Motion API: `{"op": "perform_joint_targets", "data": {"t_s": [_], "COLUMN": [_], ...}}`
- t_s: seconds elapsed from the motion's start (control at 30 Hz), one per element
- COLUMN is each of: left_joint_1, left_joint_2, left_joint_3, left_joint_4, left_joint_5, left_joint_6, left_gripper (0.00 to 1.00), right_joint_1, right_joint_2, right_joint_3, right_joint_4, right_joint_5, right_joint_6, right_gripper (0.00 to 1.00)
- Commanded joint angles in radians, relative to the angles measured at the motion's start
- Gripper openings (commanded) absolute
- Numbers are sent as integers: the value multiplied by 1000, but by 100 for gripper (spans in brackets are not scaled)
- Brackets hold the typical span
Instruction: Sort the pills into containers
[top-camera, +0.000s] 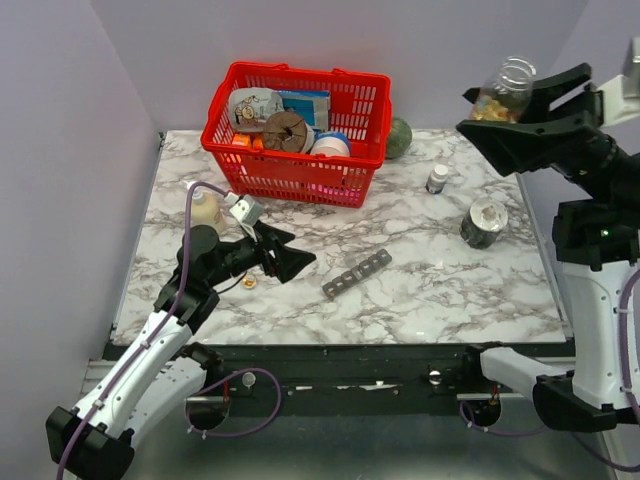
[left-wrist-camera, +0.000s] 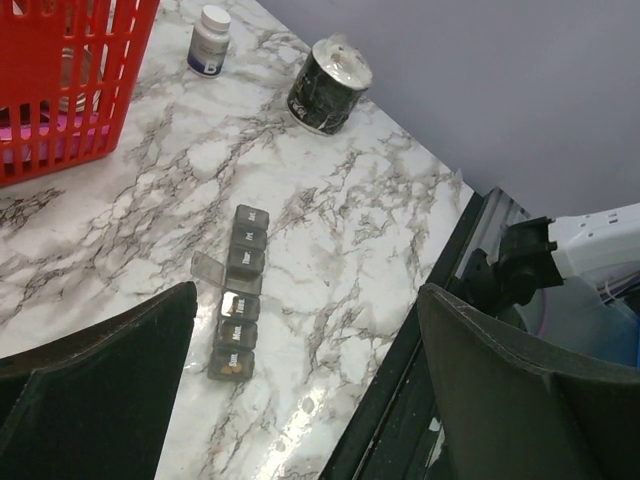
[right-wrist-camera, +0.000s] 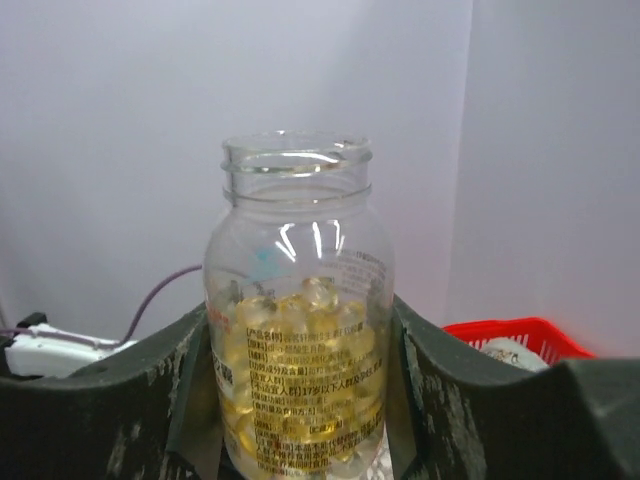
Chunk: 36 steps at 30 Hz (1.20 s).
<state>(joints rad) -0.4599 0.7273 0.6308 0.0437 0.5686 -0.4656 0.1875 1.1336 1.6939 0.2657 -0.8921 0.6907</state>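
The containers are one dark grey strip of small compartments lying mid-table. In the left wrist view the strip has one lid flipped open, and orange pills lie in its nearest end compartment. My left gripper hovers open and empty just left of the strip. My right gripper is raised at the far right, shut on a clear uncapped bottle holding yellow pills. One small round dish with yellow pills in it lies on the table by the left arm.
A red mesh basket full of items stands at the back centre. A small white bottle and a dark lidded jar stand on the right. A green ball sits beside the basket, and a pale bottle behind the left arm.
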Motion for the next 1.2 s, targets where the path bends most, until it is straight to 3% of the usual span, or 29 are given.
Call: {"op": "perform_joint_targets", "data": {"t_s": [0.0,0.03,0.07,0.1,0.13,0.2,0.27,0.3,0.33,0.37,0.4,0.43,0.47,0.57,0.67,0.77,0.87,0.9,1.0,1.07,1.17], "left_joint_1": [1,0,1,0,1,0,1,0,1,1,1,1,1,0,1,0,0,1,1,1,0], "left_joint_2": [-2,7,12,17,24,29,38,41,47,47,47,44,43,35,35,20,4,3,-5,-8,-9], "left_joint_3": [-28,-26,-23,-20,-17,-19,-14,-10,1,6,12,15,15,9,7,-9,-22,-26,-36,-42,-46], "left_joint_4": [38,42,48,47,47,53,54,51,47,32,24,19,13,5,-11,-16,-34,-38,-42,-41,-42], "left_joint_5": [2,5,10,11,10,10,11,13,13,13,13,11,10,5,1,1,-10,-13,-16,-16,-15], "left_joint_6": [35,35,32,33,33,30,35,38,44,48,56,61,65,82,91,97,111,120,128,142,165], "left_gripper": [99,99,99,99,99,99,99,99,99,99,99,99,99,99,99,99,99,99,99,99,99], "right_joint_1": [-48,75,113,148,120,-1,-82,-82,-60,-51,-51,-52,-53,-56,-56,-54,-53,-51,-49,-51,-49], "right_joint_2": [0,-29,-73,-128,-147,-124,-121,-123,-130,-185,-233,-260,-270,-271,-313,-376,-423,-435,-449,-439,-408], "right_joint_3": [-48,-53,-45,-60,-80,-48,-143,-205,-229,-246,-256,-282,-308,-431,-667,-790,-905,-951,-991,-1008,-1016], "right_joint_4": [292,259,145,-98,-80,-118,136,391,470,443,150,68,72,90,337,102,-8,-157,-484,-563,-767], "right_joint_5": [-149,-175,-109,59,179,132,-102,-164,-209,-194,-110,-50,-104,-311,-369,-412,-507,-505,-519,-496,-475], "right_joint_6": [289,164,-44,-400,-366,-218,61,230,236,160,-105,-211,-244,-168,-17,-315,-581,-759,-1148,-1250,-1564], "right_gripper": [1,1,0,1,0,1,1,1,1,1,1,1,1,1,1,1,1,1,1,1,1]}}
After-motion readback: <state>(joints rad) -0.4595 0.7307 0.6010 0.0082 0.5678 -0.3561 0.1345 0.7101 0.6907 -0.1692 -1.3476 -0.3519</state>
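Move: The right hand holds the open pill jar high up. The pill organizer with one lid raised lies about 11 cm ahead of it, some 10 cm to its left and nearly 60 cm below. Down on the table too, the black can stands roughly 19 cm ahead and 18 cm right of this hand, the white pill bottle some 31 cm ahead and 8 cm right. From the empty left hand the organizer lies about 9 cm ahead, 13 cm right and 24 cm below. Still gripping the jar of yellow capsules, the right hand first jerks back about 4 cm at nearly the same height, then sinks ever faster, some 35 cm in all, bringing the jar down towards the table and the pill organizer, a little to the organizer's right. On the way the left-pointing fingers tip down some 30 degrees from their upward slant to about level, with a slight counter-clockwise turn and the grip unchanged, while the empty left hand eases down about 2 cm with its fingers wide open. ##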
